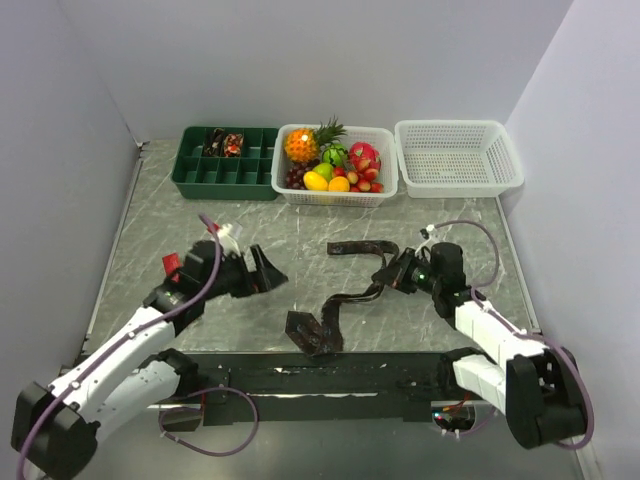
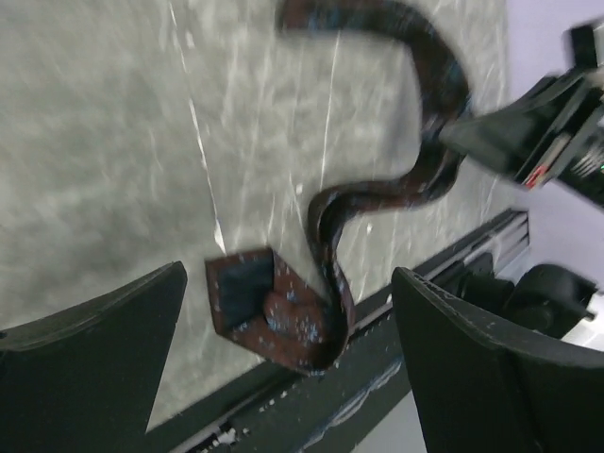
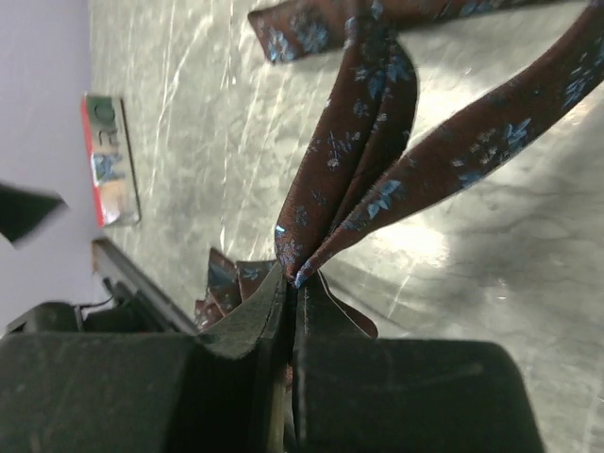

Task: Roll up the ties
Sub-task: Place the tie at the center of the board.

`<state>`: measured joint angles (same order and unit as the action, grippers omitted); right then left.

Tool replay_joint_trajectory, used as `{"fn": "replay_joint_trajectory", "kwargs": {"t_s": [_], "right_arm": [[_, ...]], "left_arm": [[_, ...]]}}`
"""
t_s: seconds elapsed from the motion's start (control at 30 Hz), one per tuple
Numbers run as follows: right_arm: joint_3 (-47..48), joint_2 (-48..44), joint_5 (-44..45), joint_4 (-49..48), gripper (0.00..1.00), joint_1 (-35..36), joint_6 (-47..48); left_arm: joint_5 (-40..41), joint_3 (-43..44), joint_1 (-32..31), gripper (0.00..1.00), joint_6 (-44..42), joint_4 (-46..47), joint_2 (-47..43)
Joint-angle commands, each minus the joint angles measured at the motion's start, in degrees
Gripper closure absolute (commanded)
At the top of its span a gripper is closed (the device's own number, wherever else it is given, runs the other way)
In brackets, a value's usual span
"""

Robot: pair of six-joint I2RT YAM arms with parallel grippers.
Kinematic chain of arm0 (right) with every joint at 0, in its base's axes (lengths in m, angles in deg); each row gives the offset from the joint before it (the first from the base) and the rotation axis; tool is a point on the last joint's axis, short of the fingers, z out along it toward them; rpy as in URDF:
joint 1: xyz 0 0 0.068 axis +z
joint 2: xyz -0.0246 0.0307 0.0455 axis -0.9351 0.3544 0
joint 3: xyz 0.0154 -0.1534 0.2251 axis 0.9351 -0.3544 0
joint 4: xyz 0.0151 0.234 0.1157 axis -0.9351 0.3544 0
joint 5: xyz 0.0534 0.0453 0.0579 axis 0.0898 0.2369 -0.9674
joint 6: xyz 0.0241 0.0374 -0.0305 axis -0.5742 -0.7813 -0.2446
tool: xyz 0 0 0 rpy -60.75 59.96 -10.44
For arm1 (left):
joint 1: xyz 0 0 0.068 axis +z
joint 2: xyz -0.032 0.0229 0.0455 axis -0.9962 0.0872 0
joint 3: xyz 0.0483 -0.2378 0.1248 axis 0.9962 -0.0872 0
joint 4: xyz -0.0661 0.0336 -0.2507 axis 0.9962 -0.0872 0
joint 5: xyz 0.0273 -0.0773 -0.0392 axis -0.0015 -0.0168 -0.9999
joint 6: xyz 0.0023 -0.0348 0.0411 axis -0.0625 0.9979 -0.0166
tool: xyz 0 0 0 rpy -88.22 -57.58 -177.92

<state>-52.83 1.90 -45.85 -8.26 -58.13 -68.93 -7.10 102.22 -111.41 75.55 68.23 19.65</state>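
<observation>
One tie [image 1: 340,300], dark brown with small blue flowers, snakes across the marble table [image 1: 200,230]. Its wide end [image 2: 269,311] lies folded near the front edge. My right gripper [image 3: 297,283] is shut on a fold of the tie [image 3: 349,179] near its middle and lifts it a little; in the top view this right gripper [image 1: 398,272] sits right of centre. The left gripper [image 1: 268,274] hovers open to the left of the tie. In its wrist view the left gripper [image 2: 288,274] frames the wide end without touching it. Dark rolled ties [image 1: 222,144] sit in the green tray [image 1: 225,180].
At the back stand a white basket of toy fruit [image 1: 336,190] and an empty white basket [image 1: 458,155]. A small red card [image 1: 172,265] lies beside the left arm. A dark rail [image 1: 330,365] runs along the table's front edge. Walls close in both sides.
</observation>
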Motion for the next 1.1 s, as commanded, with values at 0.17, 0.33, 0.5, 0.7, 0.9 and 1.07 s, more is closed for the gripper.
{"fn": "replay_joint_trajectory", "kwargs": {"t_s": [0.17,0.33,0.5,0.7,0.9,1.07], "right_arm": [[-1.9,-8.4,11.8,6.7,1.0,-0.4,4.6],[-2.8,-8.7,11.1,7.2,1.0,-0.5,5.0],[-2.9,-8.1,11.8,8.2,1.0,-0.7,4.0],[-2.7,-8.2,11.8,8.9,1.0,-0.6,4.3],[-2.3,-8.6,12.4,9.1,1.0,-0.8,4.2],[-2.6,-7.7,11.9,9.1,1.0,-0.9,4.0]], "left_arm": [[14.1,-5.5,-17.2,0.01,13.5,-0.3,7.8],[11.1,-9.2,-18.1,0.01,17.5,3.2,9.9],[8.2,-10.9,-18.2,0.01,18.3,7.6,12.7],[4.9,-7.5,-19.8,0.01,17.1,9.0,22.9],[6.4,-5.5,-22.6,0.29,18.4,8.6,28.7],[7.0,-6.1,-23.9,0.57,19.0,8.6,28.7]]}}
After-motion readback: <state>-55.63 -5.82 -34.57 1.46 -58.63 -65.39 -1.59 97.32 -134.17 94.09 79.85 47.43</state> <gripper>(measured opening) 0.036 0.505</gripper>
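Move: The tie's folded wide end lies about 9 cm back, 10 cm to the right and 15 cm below the open left hand. From that hand, the tie's far strand is some 11 cm ahead and 20 cm right, and the fold in the right gripper is about 3 cm ahead and 25 cm right. The right hand has the wide end 11 cm back and 19 cm to its left, 7 cm lower; the far strand is 8 cm ahead and 8 cm left. The left hand drops about 13 cm while drawing back some 7 cm, tipping its fingers about 25 degrees further down, then slides right just above the table to the tie's folded wide end, where its wide-open fingers close about halfway around the near-left part of that end. Meanwhile the right hand keeps its pinch on the middle of the tie and eases roughly 3.5 cm to the right, then sinks some 2.5 cm towards the table, rolling slightly as it goes. ##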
